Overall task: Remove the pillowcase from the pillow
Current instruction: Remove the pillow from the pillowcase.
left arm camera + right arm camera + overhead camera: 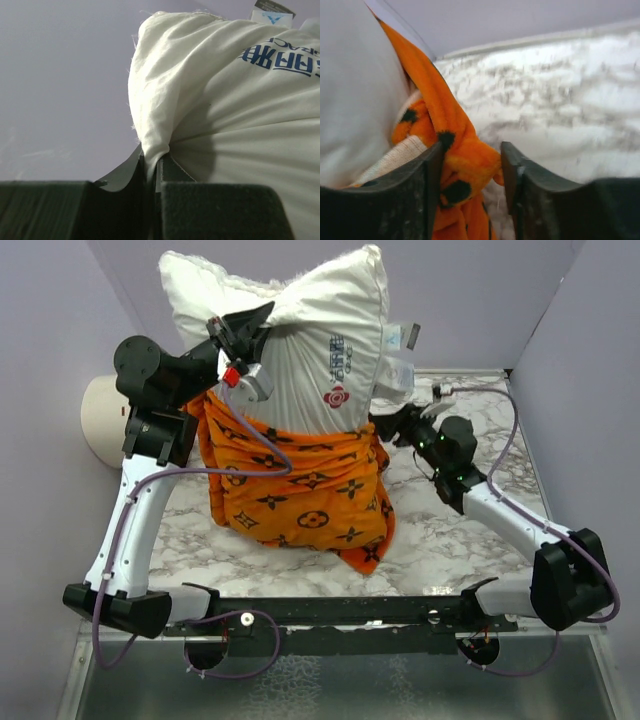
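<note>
The white pillow (300, 330) hangs from my left gripper over the table, its upper half bare and printed with blue and red marks. The orange pillowcase (300, 500) with black motifs is bunched round its lower half. My left gripper (262, 322) is shut on a pinch of the pillow's white fabric (150, 125) at the middle of its top edge. At the right side, my right gripper (388, 426) is level with the pillowcase's rim. In the right wrist view a fold of orange pillowcase (435, 100) lies between its parted fingers (432, 170), touching the left one, beside the pillow (355, 90).
A cream cylinder (100, 420) lies at the far left behind the left arm. White tags (400, 350) hang at the pillow's right edge. The marble tabletop (470, 550) is bounded by purple walls (590, 360) at the back and both sides.
</note>
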Tool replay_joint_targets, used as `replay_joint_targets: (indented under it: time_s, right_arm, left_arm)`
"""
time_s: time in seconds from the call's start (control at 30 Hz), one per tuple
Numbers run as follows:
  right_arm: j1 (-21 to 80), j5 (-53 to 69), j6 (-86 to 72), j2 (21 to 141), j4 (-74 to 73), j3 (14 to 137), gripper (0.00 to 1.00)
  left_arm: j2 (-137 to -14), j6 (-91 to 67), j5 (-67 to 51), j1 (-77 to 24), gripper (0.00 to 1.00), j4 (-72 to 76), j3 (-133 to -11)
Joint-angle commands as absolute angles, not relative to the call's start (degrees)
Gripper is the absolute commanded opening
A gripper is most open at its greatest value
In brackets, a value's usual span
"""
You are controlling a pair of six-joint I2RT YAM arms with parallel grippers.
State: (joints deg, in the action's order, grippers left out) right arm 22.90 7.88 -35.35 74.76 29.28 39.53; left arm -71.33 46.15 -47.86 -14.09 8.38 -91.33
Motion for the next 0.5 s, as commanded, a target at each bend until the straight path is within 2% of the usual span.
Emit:
replay_joint_targets:
  time_s: [0.0,0.1,0.2,0.33,0.47]
  right_arm:
    - [22.06,8.49,-21.07,74.16,23.65,57.59,0.56]
    - [22.11,11.54,-16.75,74.55,24.01,65.78,0.64]
    - [22.07,14.2,-13.55,73.7,25.66,68.75,0.66]
    - [23.29,22.64,-8.54,71.2,33.29,64.26,0.66]
    - [32.86,28.46,8.62,70.41,33.0,60.54,0.66]
  left_arm:
    - [-73.47,60.46,-25.9,-13.23,0.0,22.35,-106.01]
    - [-78.44,65.09,-18.38,-13.27,0.0,14.89,-115.44]
    - [-81.89,67.67,-15.08,-13.27,0.0,6.18,-123.9]
    - [-80.51,68.58,-17.5,-13.27,0.0,0.91,-123.24]
    - [-78.45,63.41,-23.16,-13.27,0.0,-5.85,-120.92]
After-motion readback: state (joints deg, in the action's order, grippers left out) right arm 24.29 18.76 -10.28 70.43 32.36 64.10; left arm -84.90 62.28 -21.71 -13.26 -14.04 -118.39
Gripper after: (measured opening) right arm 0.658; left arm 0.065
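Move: The right gripper stands part-open around the fold of the pillowcase's rim, almost between the pads, about 2 cm left and 1 cm below the hand point. The pillow's tags hang some 20 cm straight above; its free upper corner is about 3 cm left and 35 cm above, level ahead. From the left gripper, high up with the pillow's other corner pinched, that rim fold lies about 6 cm ahead, 15 cm right and 36 cm below. Open the right gripper further so its fingers come free of the pillowcase rim, and lift it about 25 cm, tipping the fingers up some 45 degrees; it edges forward first, then draws back. Meanwhile keep the left gripper shut on the pillow corner and carry it forward, left and up, turning counter-clockwise, then let it sink slightly. ##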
